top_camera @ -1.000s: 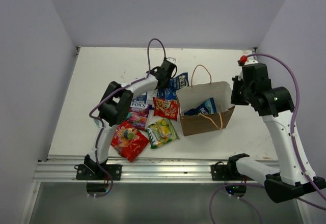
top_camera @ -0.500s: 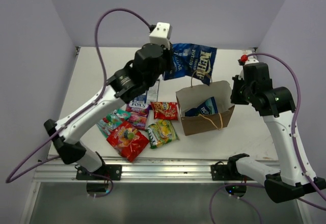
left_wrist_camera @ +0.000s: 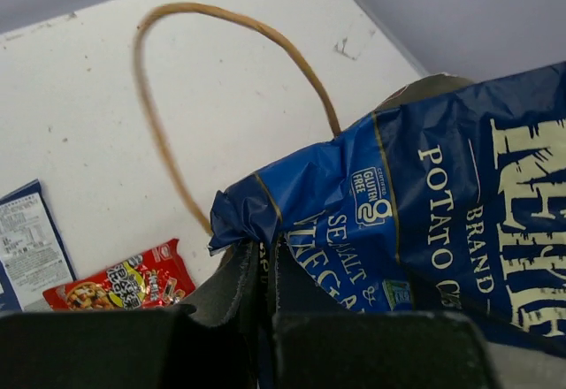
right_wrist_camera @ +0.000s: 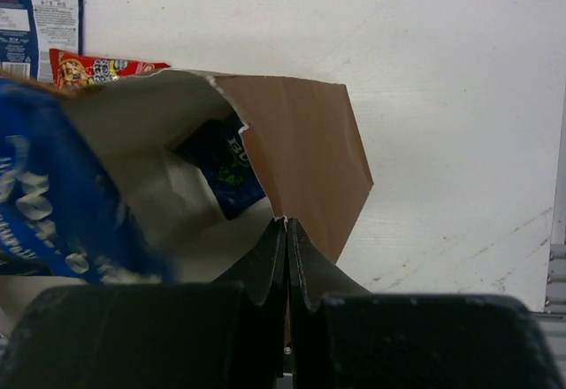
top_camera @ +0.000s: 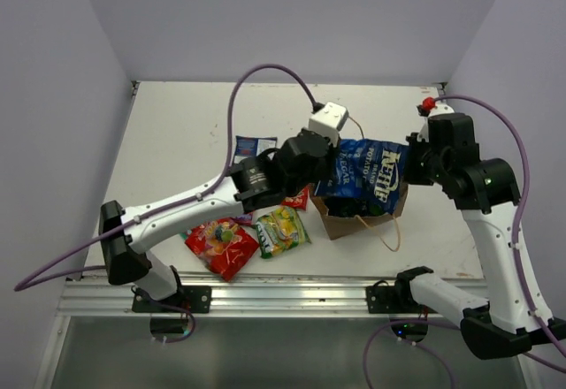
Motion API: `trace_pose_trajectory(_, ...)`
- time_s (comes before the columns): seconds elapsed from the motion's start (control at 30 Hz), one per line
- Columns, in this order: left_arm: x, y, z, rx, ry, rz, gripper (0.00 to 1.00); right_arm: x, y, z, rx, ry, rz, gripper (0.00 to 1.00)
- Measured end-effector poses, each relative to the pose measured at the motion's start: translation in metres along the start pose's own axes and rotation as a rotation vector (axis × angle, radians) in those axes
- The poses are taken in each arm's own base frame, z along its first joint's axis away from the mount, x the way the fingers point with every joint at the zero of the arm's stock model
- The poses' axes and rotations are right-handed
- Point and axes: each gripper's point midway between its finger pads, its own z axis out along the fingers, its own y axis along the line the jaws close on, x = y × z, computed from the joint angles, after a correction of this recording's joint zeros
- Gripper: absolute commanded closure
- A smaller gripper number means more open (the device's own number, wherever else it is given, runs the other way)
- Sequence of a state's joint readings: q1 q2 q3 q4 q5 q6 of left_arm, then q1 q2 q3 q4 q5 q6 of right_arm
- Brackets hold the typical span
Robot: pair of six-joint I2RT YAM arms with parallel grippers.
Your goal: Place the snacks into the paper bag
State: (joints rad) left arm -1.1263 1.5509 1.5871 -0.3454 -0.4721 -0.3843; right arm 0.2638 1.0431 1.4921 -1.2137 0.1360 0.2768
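Note:
A dark blue chip bag (top_camera: 371,175) hangs tilted over the mouth of the brown paper bag (top_camera: 352,225), its lower end dipping inside. My left gripper (top_camera: 336,173) is shut on that packet's crumpled corner (left_wrist_camera: 243,221), pinched between the fingers (left_wrist_camera: 232,285). My right gripper (right_wrist_camera: 286,223) is shut on the paper bag's right rim (right_wrist_camera: 301,150) and holds it open. Another blue packet (right_wrist_camera: 221,170) lies inside the bag. On the table to the left lie other snacks: a red candy bag (top_camera: 221,246), a yellow-green packet (top_camera: 281,230) and a small red packet (top_camera: 299,198).
A flat blue packet (top_camera: 255,146) lies behind my left arm. One loop handle (left_wrist_camera: 177,97) stands up from the bag's back rim, the other (top_camera: 386,232) hangs off its front. The table's front rail (top_camera: 265,296) runs near the arm bases.
My left arm lifted the blue chip bag off the table, raised it high at the back, then swung it down and forward onto the paper bag's mouth. The right gripper kept its hold.

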Motion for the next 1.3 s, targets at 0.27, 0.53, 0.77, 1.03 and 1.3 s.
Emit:
trace_pose_trajectory(0.27,0.042,-0.02,0.015,0.009,0.08,0.039,0.92,0.006,-0.003,-0.011,-0.003,-0.007,0.004,1.0)
trace_pose_trajectory(0.53,0.034,-0.03,0.008,-0.081,0.067,0.12,0.94,0.008,-0.004,-0.015,-0.006,-0.015,0.006,1.0)
trace_pose_trajectory(0.77,0.089,-0.006,0.028,-0.236,0.217,0.247,1.0,0.008,-0.004,-0.016,-0.007,-0.016,0.006,1.0)
trace_pose_trajectory(1.03,0.084,0.005,0.018,-0.261,0.216,0.306,0.32,0.015,-0.001,-0.013,-0.027,0.006,0.004,1.0)
trace_pose_trajectory(1.3,-0.039,-0.018,-0.037,-0.149,-0.096,0.116,0.18,0.023,-0.002,-0.007,-0.019,0.032,0.0,1.0)
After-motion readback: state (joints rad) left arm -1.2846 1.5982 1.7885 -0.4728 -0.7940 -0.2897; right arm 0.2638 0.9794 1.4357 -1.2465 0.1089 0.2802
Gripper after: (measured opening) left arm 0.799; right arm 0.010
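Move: The left hand holds the blue Kettle chip bag by one end above the paper bag, whose middle is about 7 cm to its right, 2 cm back and 18 cm below. On the table, some 32 cm lower than this hand, the red packet lies roughly 9 cm ahead and 10 cm left, and the yellow-green packet 5 cm back and 12 cm left. From the right hand, pinching the paper bag's right rim, the bag's middle is level ahead, 9 cm left and 15 cm below. Down into the mouth of the paper bag in two stages goes the left hand, about 10 cm in all, rolling its left side up some 25 degrees on the second. There its fingers spread wide and let go of the chips, and it climbs about 15 cm clear, undoing the roll. The shut right hand keeps its pinch on the rim and eases about 2 cm back. ##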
